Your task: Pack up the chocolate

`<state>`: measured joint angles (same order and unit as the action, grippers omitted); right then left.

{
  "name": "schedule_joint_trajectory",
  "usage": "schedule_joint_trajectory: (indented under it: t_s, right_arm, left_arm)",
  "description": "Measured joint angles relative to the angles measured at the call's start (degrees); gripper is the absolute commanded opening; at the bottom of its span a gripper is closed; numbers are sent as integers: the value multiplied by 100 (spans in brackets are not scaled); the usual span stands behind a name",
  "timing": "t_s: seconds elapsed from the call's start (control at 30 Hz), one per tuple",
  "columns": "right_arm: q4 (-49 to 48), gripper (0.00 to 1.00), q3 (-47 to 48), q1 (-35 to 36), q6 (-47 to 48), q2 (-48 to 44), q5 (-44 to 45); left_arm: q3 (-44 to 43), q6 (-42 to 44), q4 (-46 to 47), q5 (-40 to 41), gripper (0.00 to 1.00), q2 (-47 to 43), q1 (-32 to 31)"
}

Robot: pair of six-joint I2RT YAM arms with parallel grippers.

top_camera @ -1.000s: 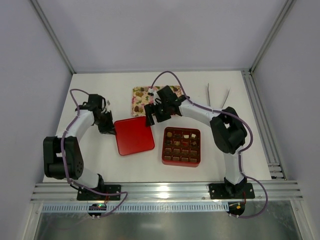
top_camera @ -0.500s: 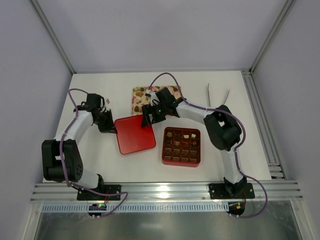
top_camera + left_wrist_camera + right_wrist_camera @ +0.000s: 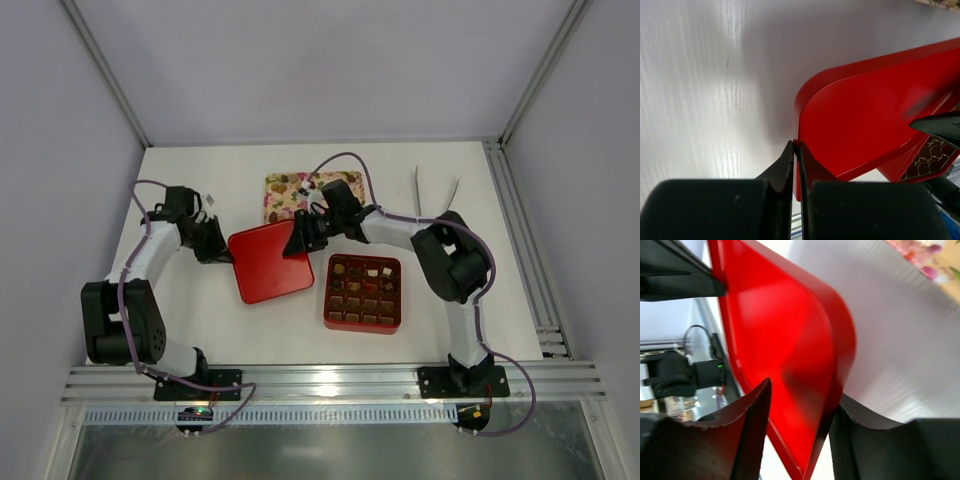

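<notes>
Chocolate pieces (image 3: pixel 357 270) sit in some cells of the red box's brown grid (image 3: pixel 328 295); more chocolate (image 3: pixel 283 183) lies on the floral tray (image 3: pixel 275 205). The red lid (image 3: pixel 268 262) is tilted between both arms. My left gripper (image 3: pixel 222 255) is shut on the lid's left rim (image 3: pixel 865 115), with its fingertips pinching the thin wall (image 3: pixel 796 147). My right gripper (image 3: pixel 298 240) straddles the lid's right edge (image 3: pixel 785 340). It is partly closed (image 3: pixel 802 394): the outer finger touches the rim and a gap shows on the inner side.
The gridded box (image 3: pixel 930 155) stands just right of the lid. Two thin white sticks (image 3: pixel 437 190) lie at the back right. The floral tray (image 3: pixel 930 260) is right behind the right gripper. Metal rails run along the table's right and near edges.
The right gripper's jaws have narrowed around the lid's right edge. The lid has turned and tipped up, shifting slightly right. The left gripper has stayed shut on its rim.
</notes>
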<state>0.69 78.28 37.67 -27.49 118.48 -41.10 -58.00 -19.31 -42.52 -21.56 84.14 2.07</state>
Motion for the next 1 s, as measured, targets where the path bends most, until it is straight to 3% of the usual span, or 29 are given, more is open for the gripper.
schedule_joint_trajectory:
  t_s: [0.17, 0.33, 0.5, 0.53, 0.6, 0.63, 0.77, 0.9, 1.0]
  right_arm:
    - [-444, 37, -245, -39, -527, -400, -271]
    - [-914, 20, -417, -37, -1067, -901, -461]
    - [-922, 5, -494, -66, -1357, -1099, -378]
    - [-881, 4, -494, -68, -1388, -1113, -376]
    - [-793, 4, -494, -66, -1434, -1169, -369]
    - [-723, 4, -494, -66, -1451, -1215, -343]
    - [-354, 4, -483, -103, -1523, -1508, -212]
    - [140, 4, -337, -304, -1633, -1759, -87]
    - [535, 4, -96, -549, -1705, -1801, -22]
  left_arm:
    - [0, -79, 107, -162, 0, -4, 2]
    - [0, -166, 229, -317, 4, -92, 0]
    - [-4, -273, 299, -424, 21, -455, -7]
    - [-7, -286, 321, -426, 30, -535, -9]
    - [-9, -310, 354, -417, 36, -678, -17]
    - [-13, -317, 365, -402, 46, -754, -17]
    - [-122, -286, 330, -122, 72, -1172, -17]
    - [-304, -304, 326, 302, 76, -1987, -79]
    - [-393, -286, 385, 848, 78, -2651, -638]
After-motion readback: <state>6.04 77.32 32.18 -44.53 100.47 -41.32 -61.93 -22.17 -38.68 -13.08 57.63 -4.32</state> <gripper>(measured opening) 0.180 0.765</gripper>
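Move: Some 9 cm to the right of the left hand, roughly level with it, lies the middle of the red lid, whose left edge that hand pinches. From the right hand, whose half-open fingers already straddle the lid's right part, the middle is about 7 cm left and 3 cm back. The flowered chocolate tray lies about 12 cm ahead of the right hand, 4 cm right and 8 cm below; the compartment box, 15 cm right, 10 cm back and 6 cm below. Closing on the right part of the red lid, the right fingers take the lid over while that hand rises about 14 cm, quickly at first, tilting its left side up some 10 degrees, then drifting 4 cm right with a slight clockwise turn. Once they have shut on it, the left fingers open wide, let go of the left edge and rise about 15 cm, tipping up some 30 degrees. ##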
